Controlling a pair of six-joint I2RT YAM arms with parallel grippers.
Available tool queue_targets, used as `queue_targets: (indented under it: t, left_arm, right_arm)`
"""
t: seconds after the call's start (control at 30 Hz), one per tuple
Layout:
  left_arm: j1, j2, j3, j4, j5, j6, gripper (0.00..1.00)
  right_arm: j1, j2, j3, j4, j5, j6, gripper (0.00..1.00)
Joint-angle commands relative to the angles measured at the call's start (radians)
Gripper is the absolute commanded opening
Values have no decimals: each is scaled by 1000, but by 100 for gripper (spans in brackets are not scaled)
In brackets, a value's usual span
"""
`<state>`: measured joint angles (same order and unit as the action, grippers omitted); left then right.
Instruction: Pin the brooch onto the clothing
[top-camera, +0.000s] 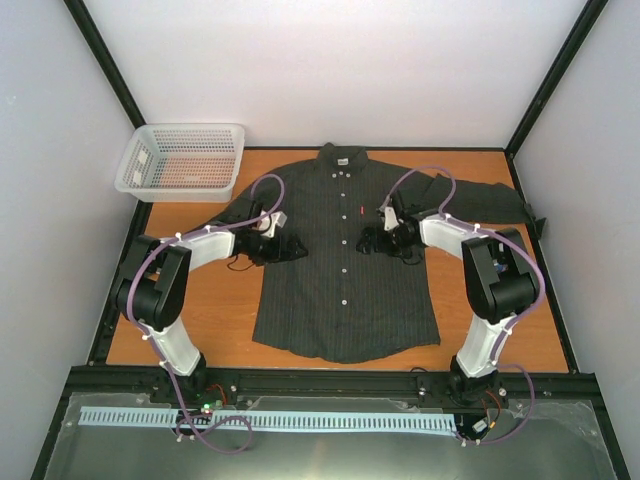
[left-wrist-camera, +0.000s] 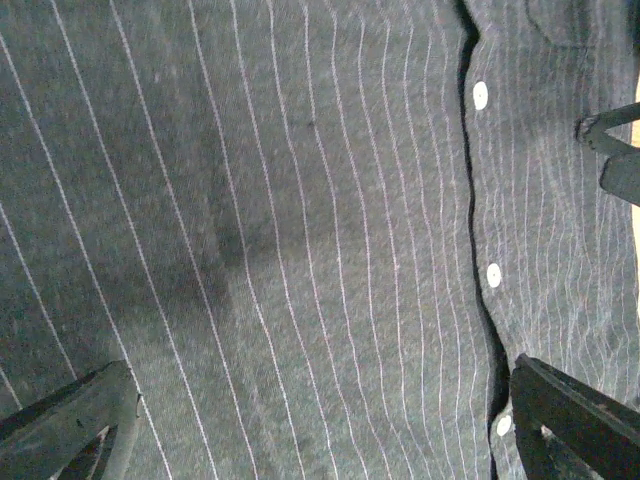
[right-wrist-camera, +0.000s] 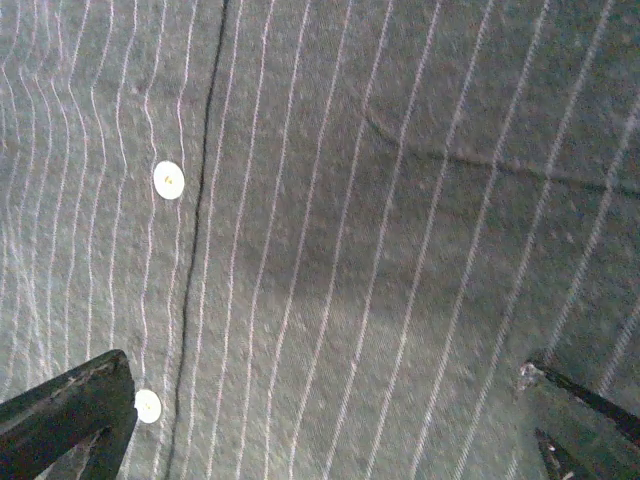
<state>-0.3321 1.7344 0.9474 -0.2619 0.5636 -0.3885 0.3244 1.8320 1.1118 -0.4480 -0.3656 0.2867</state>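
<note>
The clothing (top-camera: 345, 290), a dark pinstriped shirt with white buttons (top-camera: 344, 272) and a tiny red chest tag (top-camera: 357, 210), lies flat on the orange table, collar at the far side. My left gripper (top-camera: 285, 248) hovers over the shirt's right chest, open, with only striped cloth (left-wrist-camera: 300, 230) between its fingers (left-wrist-camera: 80, 420). My right gripper (top-camera: 375, 240) hovers over the left chest, open and empty too (right-wrist-camera: 325, 372), with the button placket (right-wrist-camera: 205, 200) at its left finger. The brooch is out of view in every frame.
A white mesh basket (top-camera: 180, 160) stands at the table's far left corner. The shirt's left sleeve (top-camera: 480, 200) lies out toward the far right. Bare orange tabletop (top-camera: 215, 310) shows beside the shirt. Black frame rails edge the table.
</note>
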Motion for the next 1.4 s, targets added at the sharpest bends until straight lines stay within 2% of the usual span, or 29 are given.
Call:
queue_targets:
  t: [0.0,0.4,0.57,0.8,0.9,1.03,1.23,1.37]
  left_arm:
    - [-7,6,-20,-77,16,-36,100]
    - [-7,-115,-156,-195,133,-25,100]
    - [-7,-220,-83,-164,194,-39,100]
    - [-7,-242,106,-72,-8,-27,100]
    - [-2,-184,203,-31,-119,-31,100]
    - [2,-28,404,-34,-227,4,100]
    - [17,291,709,-90,-230,43,100]
    - [20,419,834,-89,-216,78,100]
  right_arm:
    - [7,-76,-91,-13,35,10,100]
    - [-1,-302,-343,-32,48,87,100]
    - [-13,-310,-201,-70,120,14,100]
    - [-58,-153,54,-91,118,-7,100]
    - [-67,-98,147,-104,146,8,100]
    - [-102,-33,237,-74,126,62,100]
    - [-161,120,425,-94,157,62,100]
    - [-197,232,544,-115,162,56,100]
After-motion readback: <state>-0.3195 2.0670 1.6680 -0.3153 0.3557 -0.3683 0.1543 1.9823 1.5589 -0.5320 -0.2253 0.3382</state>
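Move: Both open hands are down at the shirt front. From the left hand the collar lies about 22 cm ahead and 11 cm to the right, the red tab 9 cm ahead and 16 cm right, and the empty basket 21 cm ahead and 29 cm left. From the right hand the collar is about 21 cm ahead and 6 cm left, the red tab 7 cm ahead and 1 cm left. Both hands drag back 8 cm on the shirt, lift and reach some 25 cm forward towards the collar. ##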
